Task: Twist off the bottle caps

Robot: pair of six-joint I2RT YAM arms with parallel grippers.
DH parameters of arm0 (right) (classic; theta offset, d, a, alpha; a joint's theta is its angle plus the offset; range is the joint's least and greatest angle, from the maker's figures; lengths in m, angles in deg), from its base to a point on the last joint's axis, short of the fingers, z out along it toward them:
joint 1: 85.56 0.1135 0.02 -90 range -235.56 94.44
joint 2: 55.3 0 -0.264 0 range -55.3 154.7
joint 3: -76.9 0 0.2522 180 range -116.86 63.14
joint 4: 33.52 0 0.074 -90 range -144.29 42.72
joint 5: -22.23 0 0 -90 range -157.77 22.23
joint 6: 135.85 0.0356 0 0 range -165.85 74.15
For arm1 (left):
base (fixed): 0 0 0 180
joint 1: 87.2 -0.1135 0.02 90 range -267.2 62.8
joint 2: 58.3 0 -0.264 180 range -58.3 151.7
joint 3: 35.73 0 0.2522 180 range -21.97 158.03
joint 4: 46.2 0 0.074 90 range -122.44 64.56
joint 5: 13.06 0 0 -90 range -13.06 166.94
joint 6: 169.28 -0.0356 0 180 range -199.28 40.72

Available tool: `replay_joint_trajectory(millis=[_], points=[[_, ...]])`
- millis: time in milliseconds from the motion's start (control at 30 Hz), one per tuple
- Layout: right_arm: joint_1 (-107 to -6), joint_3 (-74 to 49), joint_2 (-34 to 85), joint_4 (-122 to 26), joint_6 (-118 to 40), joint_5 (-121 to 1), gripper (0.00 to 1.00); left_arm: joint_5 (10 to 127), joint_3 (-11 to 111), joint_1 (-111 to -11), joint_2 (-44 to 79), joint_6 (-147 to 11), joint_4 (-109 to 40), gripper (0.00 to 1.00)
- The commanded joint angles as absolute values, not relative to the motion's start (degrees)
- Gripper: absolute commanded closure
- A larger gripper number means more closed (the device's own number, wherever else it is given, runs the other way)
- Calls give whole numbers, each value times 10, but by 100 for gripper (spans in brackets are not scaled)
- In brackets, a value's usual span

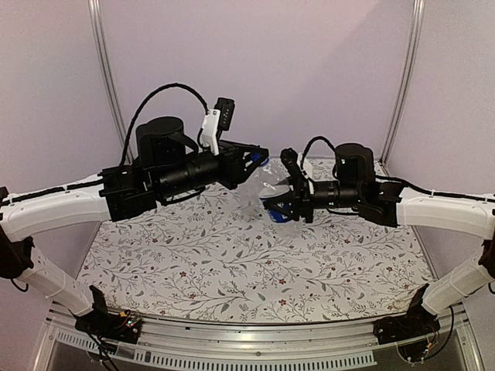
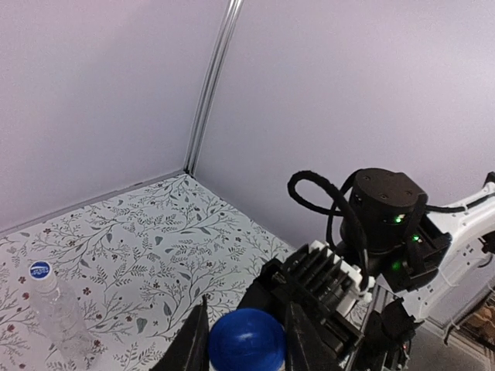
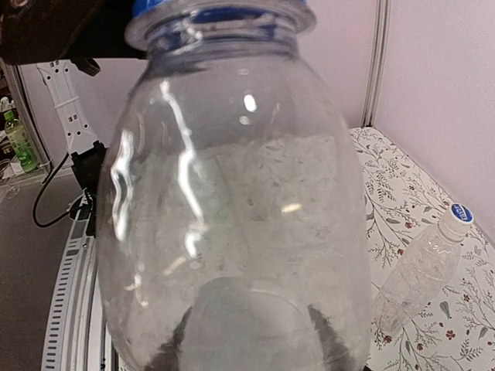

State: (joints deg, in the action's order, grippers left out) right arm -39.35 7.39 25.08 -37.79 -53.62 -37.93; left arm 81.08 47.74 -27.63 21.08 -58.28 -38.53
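Observation:
My right gripper (image 1: pixel 278 207) (image 3: pixel 247 344) is shut on the clear bottle (image 1: pixel 271 188) (image 3: pixel 232 201) and holds it up above the table; blue label shows by its fingers in the top view. My left gripper (image 1: pixel 255 161) (image 2: pixel 246 325) is shut on that bottle's solid blue cap (image 2: pixel 246 342) (image 3: pixel 209 11), a finger on each side. The second bottle (image 2: pixel 60 317) (image 3: pixel 418 274), plain and clear, rests on the table with its whitish blue-topped cap (image 2: pixel 40 270) (image 3: pixel 461 212) on. It is hidden in the top view.
The floral tablecloth (image 1: pixel 232 270) covers the table. Lilac walls with metal corner posts (image 1: pixel 104 77) close in the back and sides. A green bottle (image 3: pixel 17 139) stands off the table in the right wrist view.

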Motion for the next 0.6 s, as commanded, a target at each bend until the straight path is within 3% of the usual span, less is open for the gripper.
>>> replay_joint_trajectory(millis=[0,133,267,367,500,567], points=[[-397,78,223,-346,-531,-402,59,875,488,-276,211,-585,-361,100],[-397,74,231,-349,-531,-393,59,886,490,-276,206,-590,-360,97],[-397,71,239,-355,-534,-373,59,847,480,-277,197,-611,-390,80],[-397,64,246,-365,-538,-348,59,792,469,-278,187,-644,-420,63],[-397,56,257,-373,-542,-306,59,735,470,-279,178,-675,-426,33],[-397,54,260,-374,-542,-287,59,723,470,-282,172,-684,-423,24]])
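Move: The left fingers are shut on the blue cap, which sits at their hand point; the held bottle's middle hangs about 11 cm below, 2 back and 3 to the right. The other bottle stands on the table some 13 cm ahead of the left hand, 3 to its left and 27 lower. The right hand grips the held bottle about its middle; from there the blue cap is 11 cm up, 3 left and 2 ahead. The left fingers let go of the blue cap: after holding almost still on it, they spread wide while the hand eases up and back about 1.5 cm each, its wrist turning some 5 degrees, tipping up and clockwise. The right hand keeps its grip on the bottle and late on draws back about 1 cm. ##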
